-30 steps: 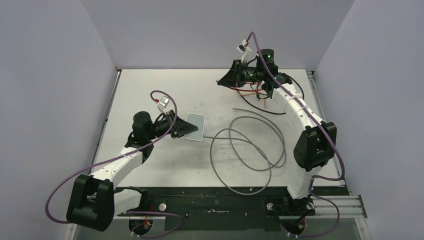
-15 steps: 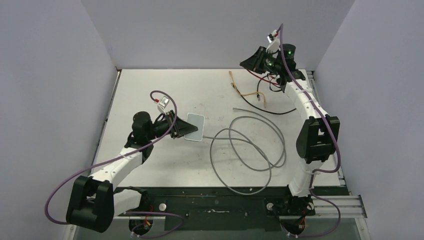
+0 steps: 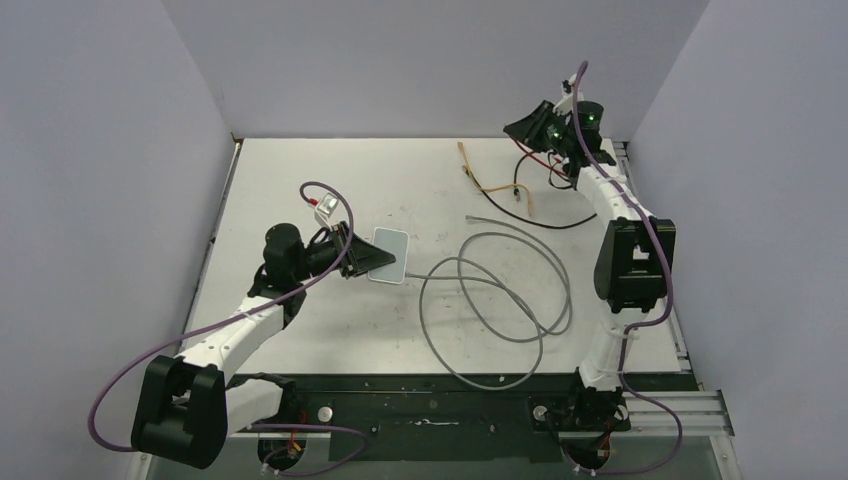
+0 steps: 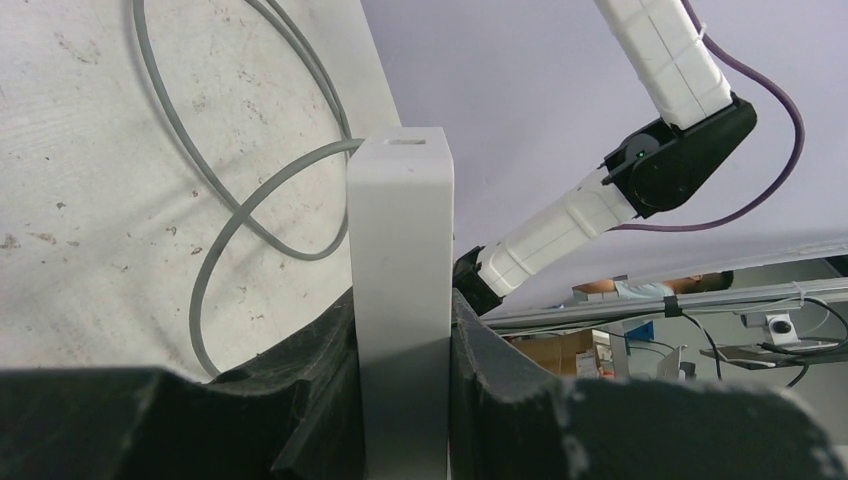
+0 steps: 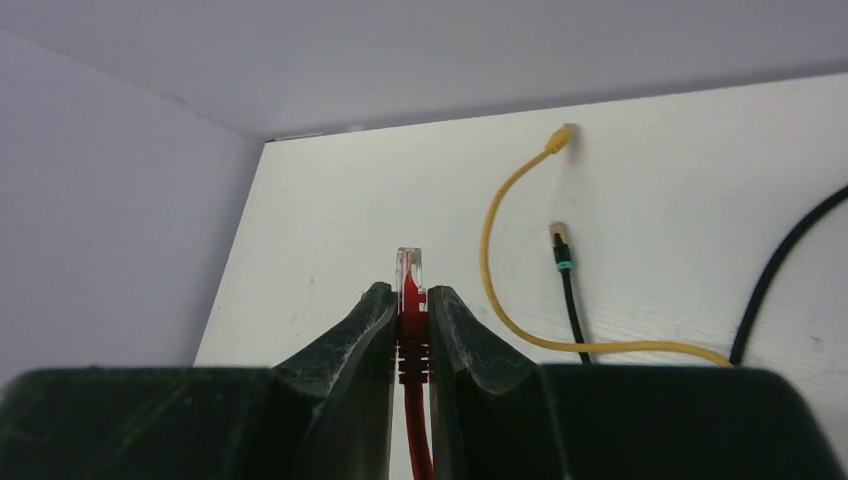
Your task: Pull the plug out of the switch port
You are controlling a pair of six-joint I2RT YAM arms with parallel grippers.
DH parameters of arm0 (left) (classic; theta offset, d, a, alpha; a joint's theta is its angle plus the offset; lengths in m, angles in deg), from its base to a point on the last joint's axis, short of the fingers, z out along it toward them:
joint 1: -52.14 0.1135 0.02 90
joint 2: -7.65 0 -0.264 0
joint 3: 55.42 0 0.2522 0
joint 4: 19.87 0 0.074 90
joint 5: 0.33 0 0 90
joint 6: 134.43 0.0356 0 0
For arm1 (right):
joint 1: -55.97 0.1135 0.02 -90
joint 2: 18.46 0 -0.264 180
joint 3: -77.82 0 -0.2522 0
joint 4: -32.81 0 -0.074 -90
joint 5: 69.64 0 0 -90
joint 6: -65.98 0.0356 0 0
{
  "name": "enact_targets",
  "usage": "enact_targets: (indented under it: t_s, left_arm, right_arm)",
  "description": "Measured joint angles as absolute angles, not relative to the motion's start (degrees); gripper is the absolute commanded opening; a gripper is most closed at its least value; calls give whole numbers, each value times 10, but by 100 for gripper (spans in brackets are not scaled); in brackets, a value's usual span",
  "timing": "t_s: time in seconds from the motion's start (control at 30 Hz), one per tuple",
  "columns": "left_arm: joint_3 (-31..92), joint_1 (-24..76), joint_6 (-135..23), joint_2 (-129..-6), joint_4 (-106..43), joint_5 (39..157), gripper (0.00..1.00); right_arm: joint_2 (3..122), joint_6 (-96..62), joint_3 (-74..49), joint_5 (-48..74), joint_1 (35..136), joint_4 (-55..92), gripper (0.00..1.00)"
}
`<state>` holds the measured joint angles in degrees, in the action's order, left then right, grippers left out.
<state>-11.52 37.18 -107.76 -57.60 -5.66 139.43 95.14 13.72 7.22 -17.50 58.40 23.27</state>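
Note:
The switch, a flat pale box (image 3: 389,251) (image 4: 400,230), is clamped at its near end in my shut left gripper (image 3: 360,258) (image 4: 402,305), left of the table's middle. A grey cable (image 3: 500,300) (image 4: 230,230) runs up to the box's far narrow edge. The port and any plug there are too small to make out. My right gripper (image 3: 512,128) (image 5: 411,295) hangs over the table's back right corner. It is shut on a red cable's clear-tipped plug (image 5: 410,272), well away from the box.
A yellow cable (image 3: 478,178) (image 5: 490,240) and a black cable (image 3: 545,218) (image 5: 563,265) lie loose on the table at the back right. The grey cable's loops cover the table's middle right. Walls stand close on the left, back and right.
My right arm has swung from the back middle to the back right corner, carrying the red plug. The left arm and the box have not moved.

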Motion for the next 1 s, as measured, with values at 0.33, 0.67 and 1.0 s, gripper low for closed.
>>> enact_targets:
  t_s: [0.33, 0.67, 1.0]
  left_arm:
    - [-115, 372, -1072, -576, -66, 1395, 0]
    - [-107, 372, -1060, -576, -92, 1396, 0]
    - [-96, 372, -1052, -576, -108, 1397, 0]
  right_arm:
    - [1007, 152, 27, -162, 573, 261, 5]
    - [1052, 166, 33, -159, 590, 290, 5]
    - [1120, 223, 79, -137, 607, 334, 5]
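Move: Ahead of the right hand, which already holds the red plug, lies the black plug on the table: about 11 cm farther out, 3 cm to the left and some 24 cm below. The yellow plug lies about 7 cm beyond the black one and 2 cm farther left; the grey cable's loose end is roughly 4 cm back and 4 cm left of the hand, at table height. From the left hand, the black plug is about 41 cm ahead and 20 cm to the right. Lowering the red plug towards the table by the black and yellow plugs, the right hand sinks about 13 cm, steeply at first with a small sway to the right and back, then more slowly while easing some 4 cm forward. The wrist tips about 10 degrees downward and the fingers keep their pinch on the plug. ##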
